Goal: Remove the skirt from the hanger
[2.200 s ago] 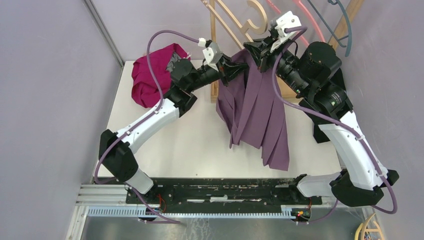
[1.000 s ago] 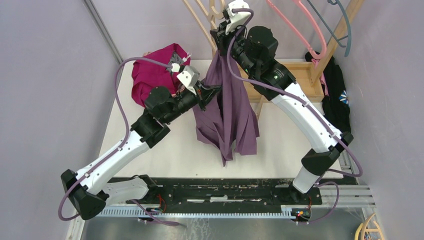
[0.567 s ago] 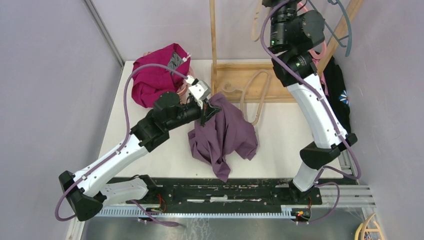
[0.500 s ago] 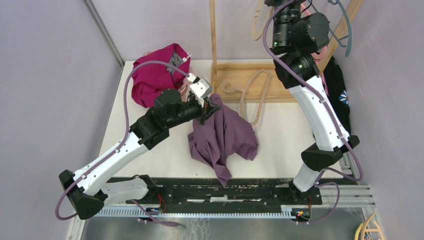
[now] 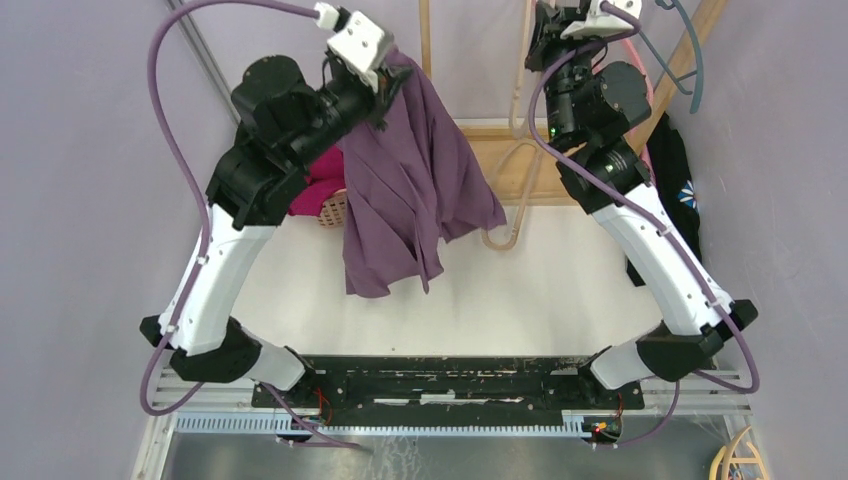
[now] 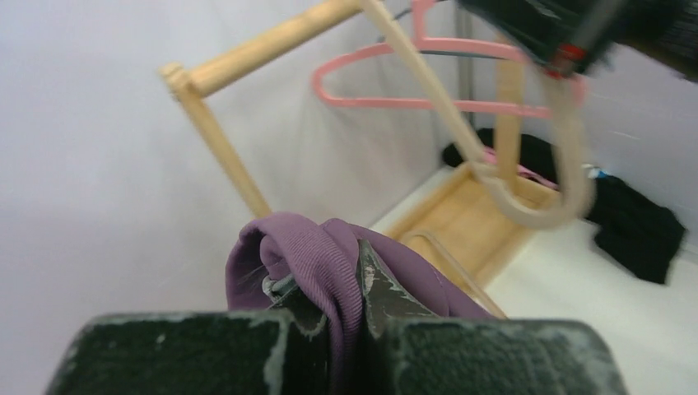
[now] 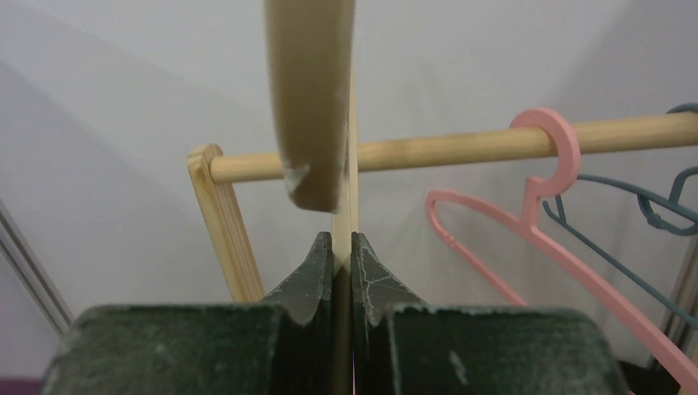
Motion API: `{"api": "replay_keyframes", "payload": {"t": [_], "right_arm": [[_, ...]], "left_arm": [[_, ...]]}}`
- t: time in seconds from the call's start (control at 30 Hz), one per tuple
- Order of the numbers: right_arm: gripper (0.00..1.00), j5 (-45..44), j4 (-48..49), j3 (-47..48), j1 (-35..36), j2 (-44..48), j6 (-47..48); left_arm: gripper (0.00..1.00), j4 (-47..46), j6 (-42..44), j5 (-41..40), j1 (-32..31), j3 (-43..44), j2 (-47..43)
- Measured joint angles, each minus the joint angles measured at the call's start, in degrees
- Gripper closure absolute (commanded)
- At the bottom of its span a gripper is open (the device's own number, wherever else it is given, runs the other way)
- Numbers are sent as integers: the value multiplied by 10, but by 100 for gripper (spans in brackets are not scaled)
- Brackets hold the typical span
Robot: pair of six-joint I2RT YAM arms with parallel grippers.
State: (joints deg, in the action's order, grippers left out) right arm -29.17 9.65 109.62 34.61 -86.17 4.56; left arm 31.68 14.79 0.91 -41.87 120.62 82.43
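Observation:
The purple skirt (image 5: 410, 190) hangs free in the air from my left gripper (image 5: 385, 88), which is raised high at the back left and shut on a bunched fold of the skirt (image 6: 317, 263). The bare wooden hanger (image 5: 517, 150) dangles apart from the skirt, to its right, in front of the rack. My right gripper (image 5: 542, 35) is shut on the hanger. In the right wrist view the jaws (image 7: 343, 240) pinch its thin flat wood, and the hanger's hook (image 7: 311, 99) curves up above them.
A wooden rack (image 5: 497, 158) stands at the back with a rod (image 7: 461, 151) carrying a pink hanger (image 7: 527, 224) and a blue hanger (image 7: 638, 206). A magenta garment (image 5: 312, 188) and a basket (image 5: 334, 211) lie under the skirt. Black clothing (image 5: 682, 170) lies at the right.
My left arm has lifted the skirt off the table, up and toward the back left. The right arm still holds the hanger high and has shifted only a little.

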Motion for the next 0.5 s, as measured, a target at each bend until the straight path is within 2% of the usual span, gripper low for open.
{"api": "replay_keyframes", "payload": {"t": [0.27,0.5], "right_arm": [[99,9,-85,-108,0,101,-37],[99,11,-108,-132,0,144,-44]], "left_arm": [[97,1,-26,68,191,74,109],[97,-28,-131,141,326,191,212]]}}
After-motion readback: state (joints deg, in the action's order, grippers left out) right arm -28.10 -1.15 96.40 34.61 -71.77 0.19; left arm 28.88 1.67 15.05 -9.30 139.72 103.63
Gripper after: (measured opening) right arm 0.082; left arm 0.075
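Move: The purple skirt already hangs clear of the hanger in the left hand's fingers. The basket, with the magenta garment on top, lies about 18 cm ahead, 16 cm left and 45 cm below that hand; the rack's left post is roughly 22 cm ahead, 6 cm right of it. From the right hand, holding the empty wooden hanger, the basket is about 9 cm ahead, 45 cm left, 50 cm below; the rack rod's middle is some 20 cm ahead, 6 cm right, 6 cm above. The purple skirt, kept pinched in the left hand's closed fingers, is swept forward about 18 cm and left about 13 cm at nearly constant height, away from the hanger towards the space over the basket, the hand turning some 15 degrees counter-clockwise. The right hand keeps its grip on the wooden hanger and draws it down and back, roughly 4 to 5 cm each way, tipping down a little. ##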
